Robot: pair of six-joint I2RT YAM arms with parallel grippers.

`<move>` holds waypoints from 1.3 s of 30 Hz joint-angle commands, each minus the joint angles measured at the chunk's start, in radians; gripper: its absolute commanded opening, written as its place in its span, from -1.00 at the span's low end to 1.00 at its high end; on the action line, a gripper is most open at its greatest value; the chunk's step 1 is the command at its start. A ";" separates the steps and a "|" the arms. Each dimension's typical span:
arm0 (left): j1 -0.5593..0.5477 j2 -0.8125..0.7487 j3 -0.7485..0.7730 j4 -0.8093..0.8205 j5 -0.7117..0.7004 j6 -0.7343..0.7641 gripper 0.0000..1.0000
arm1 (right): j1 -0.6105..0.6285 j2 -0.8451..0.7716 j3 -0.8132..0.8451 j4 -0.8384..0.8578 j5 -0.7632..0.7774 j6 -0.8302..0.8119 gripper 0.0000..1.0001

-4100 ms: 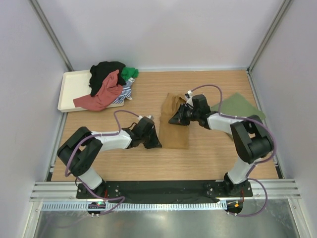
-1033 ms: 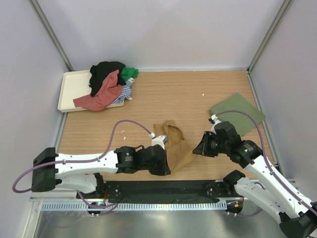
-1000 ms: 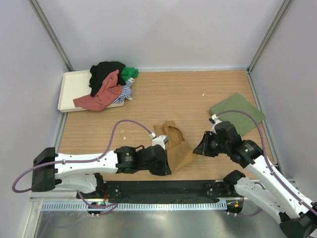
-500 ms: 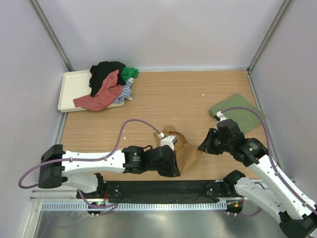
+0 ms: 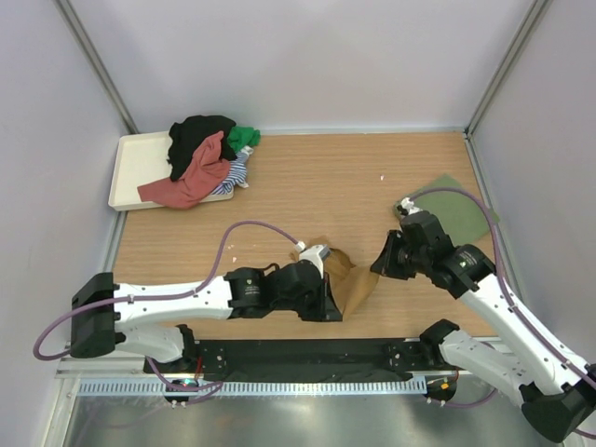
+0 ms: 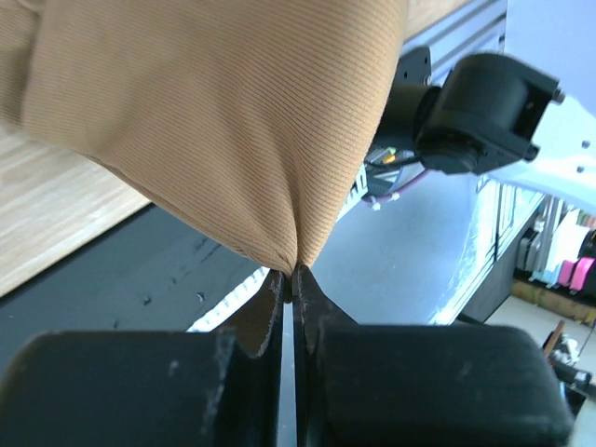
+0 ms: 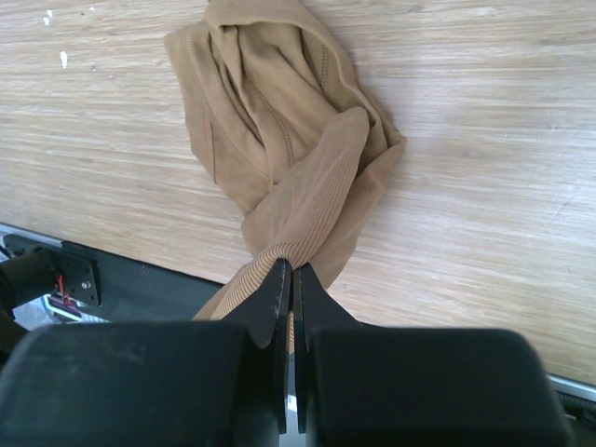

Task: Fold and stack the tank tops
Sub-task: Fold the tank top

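A mustard brown tank top (image 5: 349,279) hangs bunched between the two arms near the table's front edge. My left gripper (image 5: 328,300) is shut on one corner of that top (image 6: 233,121), pinching the cloth at the fingertips (image 6: 291,275). My right gripper (image 5: 377,270) is shut on another edge of it, and the rest of the top (image 7: 279,121) trails onto the wood. A folded olive green tank top (image 5: 456,209) lies flat at the right. Several more tank tops (image 5: 205,158), black, red, green and striped, sit heaped on the cream tray (image 5: 135,168).
The tray stands at the back left against the left wall. The black base rail (image 5: 307,354) runs along the near edge, just below the held cloth. Grey walls close in the table on three sides.
Both grippers have lifted the mustard top and carried it toward the near edge. The left arm stretched further out and both grippers rose, so the cloth now hangs between them.
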 commanded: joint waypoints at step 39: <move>0.780 -0.089 -0.170 0.067 0.535 0.189 -0.93 | -0.001 0.741 0.465 0.364 -0.071 -0.070 -0.95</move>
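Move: The lying, crumpled part of the tan tank top, over which the held edge is to be carried, is some 22 cm ahead of the left gripper and about 2 cm left, 13 cm below. From the right gripper, the same part lies roughly 12 cm ahead, 10 cm left and 14 cm below. The folded green tank top is about 24 cm ahead and 27 cm right of the right gripper; the striped cloth is some 38 cm ahead and 39 cm left of it. Keep both grippers shut on the tan tank top's raised edge and bring them together forward and to the left, about 18 cm at near-constant height, from the table's near side towards the crumpled part on the table. Turn the left wrist counter-clockwise some 15 degrees on the way; hold the right wrist almost as it is. ##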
